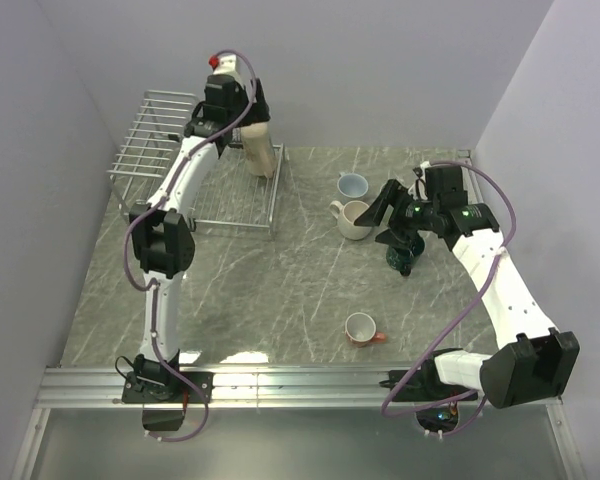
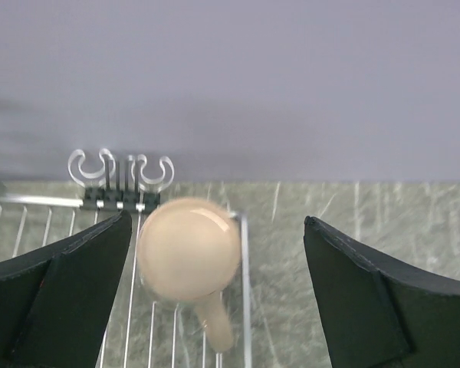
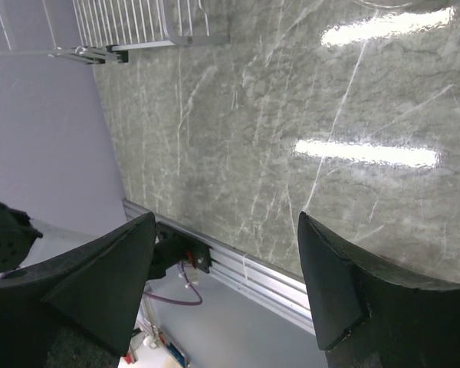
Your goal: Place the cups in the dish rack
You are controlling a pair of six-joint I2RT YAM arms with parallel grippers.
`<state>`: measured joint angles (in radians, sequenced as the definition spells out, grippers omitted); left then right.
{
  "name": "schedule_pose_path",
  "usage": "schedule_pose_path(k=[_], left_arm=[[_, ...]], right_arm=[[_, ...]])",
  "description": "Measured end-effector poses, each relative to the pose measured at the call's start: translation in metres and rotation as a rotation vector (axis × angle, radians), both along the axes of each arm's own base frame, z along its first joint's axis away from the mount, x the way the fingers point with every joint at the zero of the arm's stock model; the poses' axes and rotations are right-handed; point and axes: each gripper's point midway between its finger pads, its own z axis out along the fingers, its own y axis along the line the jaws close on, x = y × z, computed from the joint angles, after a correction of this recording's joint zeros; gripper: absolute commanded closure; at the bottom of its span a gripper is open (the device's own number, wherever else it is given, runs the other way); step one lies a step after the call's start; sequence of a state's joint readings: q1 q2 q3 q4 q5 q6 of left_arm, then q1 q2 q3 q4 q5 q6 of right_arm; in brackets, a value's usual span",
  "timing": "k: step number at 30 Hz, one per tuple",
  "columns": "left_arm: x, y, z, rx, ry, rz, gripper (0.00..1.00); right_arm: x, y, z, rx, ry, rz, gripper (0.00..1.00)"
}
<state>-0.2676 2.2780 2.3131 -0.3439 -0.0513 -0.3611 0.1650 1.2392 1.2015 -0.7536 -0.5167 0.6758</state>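
The silver wire dish rack [image 1: 170,150] stands at the far left. A tall beige cup [image 1: 263,152] stands in its right end, bottom up in the left wrist view [image 2: 188,245], with its handle toward the camera. My left gripper [image 1: 248,112] is open above it, its fingers [image 2: 77,284] on either side and apart from it. My right gripper [image 1: 388,218] is open and empty [image 3: 226,218], just right of a cream-white cup [image 1: 355,220]. A pale blue cup [image 1: 353,185], a dark cup [image 1: 402,258] and a small orange-red cup [image 1: 361,328] sit on the table. No pale green cup shows.
The rack's right rim [image 2: 244,291] runs beside the beige cup. Grey walls close in the table on the left, back and right. The right wrist view shows marbled tabletop [image 3: 291,115], the rack's corner [image 3: 138,23] and the aluminium front rail [image 3: 261,272].
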Motion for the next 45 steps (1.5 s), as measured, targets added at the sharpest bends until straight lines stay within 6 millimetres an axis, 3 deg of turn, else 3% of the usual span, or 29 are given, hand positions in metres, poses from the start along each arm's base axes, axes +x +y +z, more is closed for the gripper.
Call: schedule_pose_path(k=[6, 15, 19, 24, 28, 33, 39, 44, 45], left_arm=[[-0.008, 0.006, 0.055, -0.030, -0.109, 0.026, 0.01], [-0.030, 0.010, 0.092, -0.096, -0.145, 0.039, 0.01], [-0.059, 0.010, 0.125, -0.132, -0.177, 0.032, 0.01], [-0.118, -0.005, 0.144, -0.160, -0.173, -0.020, 0.01], [-0.168, -0.025, 0.132, -0.182, -0.132, -0.092, 0.01], [-0.213, -0.028, 0.086, -0.168, -0.016, -0.129, 0.00], [-0.246, -0.011, 0.053, -0.135, 0.062, -0.110, 0.01], [-0.259, -0.002, 0.060, -0.132, 0.056, -0.099, 0.01], [-0.259, -0.002, 0.061, -0.133, 0.052, -0.098, 0.01]], right_arm=[[-0.005, 0.000, -0.005, 0.004, 0.005, -0.004, 0.18], [-0.004, -0.002, -0.013, -0.006, 0.013, -0.015, 0.20], [0.014, -0.009, -0.025, -0.068, 0.043, -0.048, 0.29], [0.053, -0.016, -0.046, -0.147, 0.101, -0.088, 0.37], [0.077, -0.025, -0.073, -0.235, 0.162, -0.110, 0.42], [0.101, -0.041, -0.102, -0.371, 0.201, -0.126, 0.43], [0.109, -0.043, -0.133, -0.432, 0.257, -0.116, 0.44], [0.124, -0.033, -0.150, -0.457, 0.271, -0.098, 0.47], [0.127, -0.031, -0.154, -0.463, 0.271, -0.094, 0.54]])
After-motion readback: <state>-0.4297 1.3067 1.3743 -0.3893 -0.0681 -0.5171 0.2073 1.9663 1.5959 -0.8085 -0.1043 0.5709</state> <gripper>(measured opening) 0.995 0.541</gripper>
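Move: The white cup stands about 14 cm ahead of the right hand, 1 cm to its left and 20 cm below; the blue cup is 8 cm beyond that cup. From the right hand, the green cup is some 19 cm ahead, 8 right, and the dark green cup 7 ahead, 11 right. From the open left hand, the white cup is roughly 21 cm back, 23 right, 23 below, the racked mug about 1 ahead, 2 right, 14 below. Right hand sinks 16 cm, reaching forward to the white cup, fingers narrowing; left backs 25 cm from the mug. ##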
